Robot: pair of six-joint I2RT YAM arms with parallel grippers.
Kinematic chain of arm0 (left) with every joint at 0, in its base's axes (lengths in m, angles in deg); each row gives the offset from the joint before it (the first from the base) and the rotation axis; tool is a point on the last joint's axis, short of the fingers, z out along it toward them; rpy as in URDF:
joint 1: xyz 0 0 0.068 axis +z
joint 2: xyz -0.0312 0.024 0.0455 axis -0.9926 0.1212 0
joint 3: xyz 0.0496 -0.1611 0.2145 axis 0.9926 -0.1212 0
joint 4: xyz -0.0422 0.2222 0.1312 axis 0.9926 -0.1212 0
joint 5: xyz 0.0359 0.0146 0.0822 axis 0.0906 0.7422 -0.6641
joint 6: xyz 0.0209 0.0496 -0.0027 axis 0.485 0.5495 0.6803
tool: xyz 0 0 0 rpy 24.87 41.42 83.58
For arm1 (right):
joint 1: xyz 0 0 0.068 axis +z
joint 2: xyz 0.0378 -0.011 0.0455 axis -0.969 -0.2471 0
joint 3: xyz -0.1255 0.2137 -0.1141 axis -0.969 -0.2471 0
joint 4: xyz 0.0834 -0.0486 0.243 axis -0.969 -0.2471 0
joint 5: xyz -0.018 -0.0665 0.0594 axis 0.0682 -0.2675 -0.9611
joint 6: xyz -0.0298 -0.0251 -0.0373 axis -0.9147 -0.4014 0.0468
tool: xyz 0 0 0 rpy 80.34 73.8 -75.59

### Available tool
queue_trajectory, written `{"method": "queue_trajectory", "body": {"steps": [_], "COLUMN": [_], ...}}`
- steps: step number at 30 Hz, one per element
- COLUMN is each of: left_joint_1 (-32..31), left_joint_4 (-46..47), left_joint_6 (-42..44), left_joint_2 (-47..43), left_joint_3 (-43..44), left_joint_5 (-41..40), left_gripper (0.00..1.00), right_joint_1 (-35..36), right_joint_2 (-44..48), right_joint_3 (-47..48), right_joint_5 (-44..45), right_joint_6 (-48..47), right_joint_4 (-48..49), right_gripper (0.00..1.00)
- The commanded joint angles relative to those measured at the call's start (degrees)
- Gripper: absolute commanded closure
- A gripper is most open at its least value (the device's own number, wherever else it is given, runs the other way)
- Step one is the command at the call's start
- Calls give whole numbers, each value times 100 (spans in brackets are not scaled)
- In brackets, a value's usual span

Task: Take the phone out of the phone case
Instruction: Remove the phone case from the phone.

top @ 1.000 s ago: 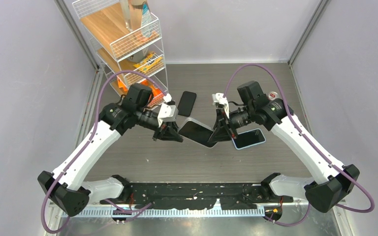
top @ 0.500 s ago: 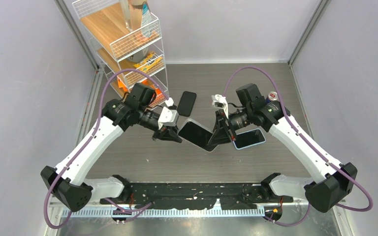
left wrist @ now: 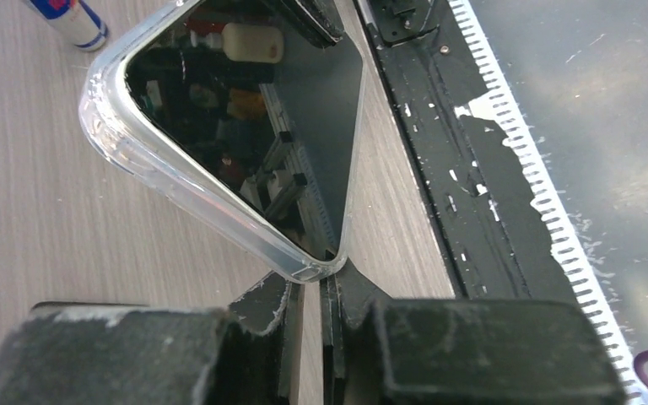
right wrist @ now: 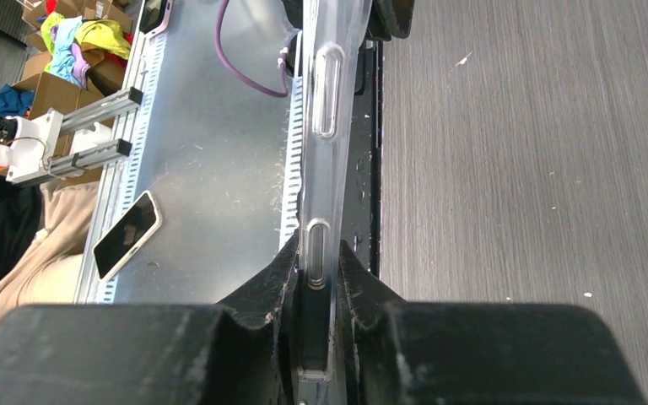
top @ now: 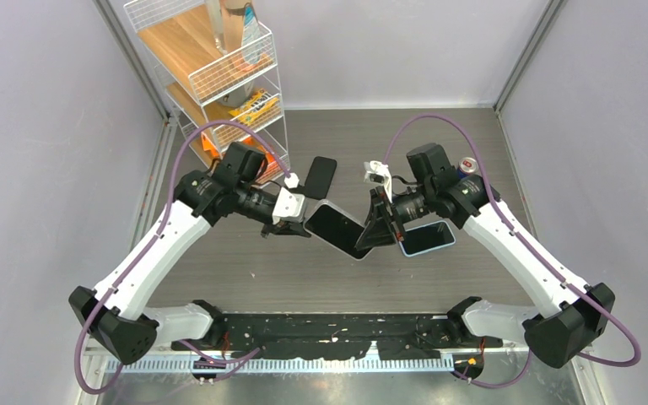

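The phone point(top: 340, 229), with a dark screen and a clear phone case point(left wrist: 135, 143) around it, hangs above the table between both arms. My left gripper point(top: 298, 221) is at its left corner. In the left wrist view the jaws point(left wrist: 324, 283) are almost closed, pinching the rounded corner of the case at their very tips. My right gripper point(top: 380, 228) is shut on the opposite long edge. In the right wrist view the case's side point(right wrist: 325, 101), with its button covers, runs between the fingers point(right wrist: 257, 295).
A bare black phone point(top: 321, 175) lies behind the held one, and a blue-cased phone point(top: 429, 239) lies under the right gripper. A drinks can point(top: 469, 165) stands by the right arm. A wire shelf rack point(top: 219, 76) fills the back left corner.
The left gripper has closed a little on the case corner. The phone's left end has stayed at about the same height. The right gripper keeps its grip.
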Motion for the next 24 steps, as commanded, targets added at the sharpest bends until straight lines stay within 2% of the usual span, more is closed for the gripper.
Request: {"method": "queue_trajectory", "body": {"steps": [1,5,8,11,13,17,20,24], "left_joint_1": [59,249,365,434,452,452,451,451], "left_joint_4": [575,512,401,460,595,1132,1192,1637], "left_joint_6": [216,-103,-390,-936,-1488,-2867,-3346,-3995], "left_joint_2": [-180,-401,-589,-768,-843,-872,-775,-762], "left_joint_3": [-59,-142,-196,-245,-255,-233,-100,-210], "left_joint_5": [-31,3,17,-47,-53,-18,182,343], "left_gripper": [84,68,43,28,25,25,24,19], "right_joint_1": [60,49,48,49,48,56,50,50], "right_joint_2": [251,312,337,327,300,228,188,176], "right_joint_3": [185,272,387,528,632,735,742,730], "right_joint_5": [-393,-13,148,278,354,411,419,412], "right_joint_6": [-76,-231,-273,-349,-406,-469,-482,-485], "right_joint_4": [744,613,562,479,419,362,356,371], "right_gripper": [95,94,95,95,95,94,95,94]}}
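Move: My left fingertips are at the near left corner of the phone case, its middle about 7 cm to their right, 1 cm back and 1 cm lower. My right hand grips the other end, with that middle some 5 cm to its left, 2 cm ahead and about level. On the table about 25 cm below, the black phone lies roughly 23 cm ahead and 3 cm right of my left hand; the blue-edged phone lies about 8 cm ahead and 19 cm right of my right hand. I spread my nearly shut left fingers wide and come free of the case corner, edging forward, then drawing left while rising about 4 cm, the hand rolling back and swinging some 15 degrees counter-clockwise. My right hand keeps its pinch and carries the cased phone about 2 cm up and 2 cm forward, rolling it some 10 degrees. ##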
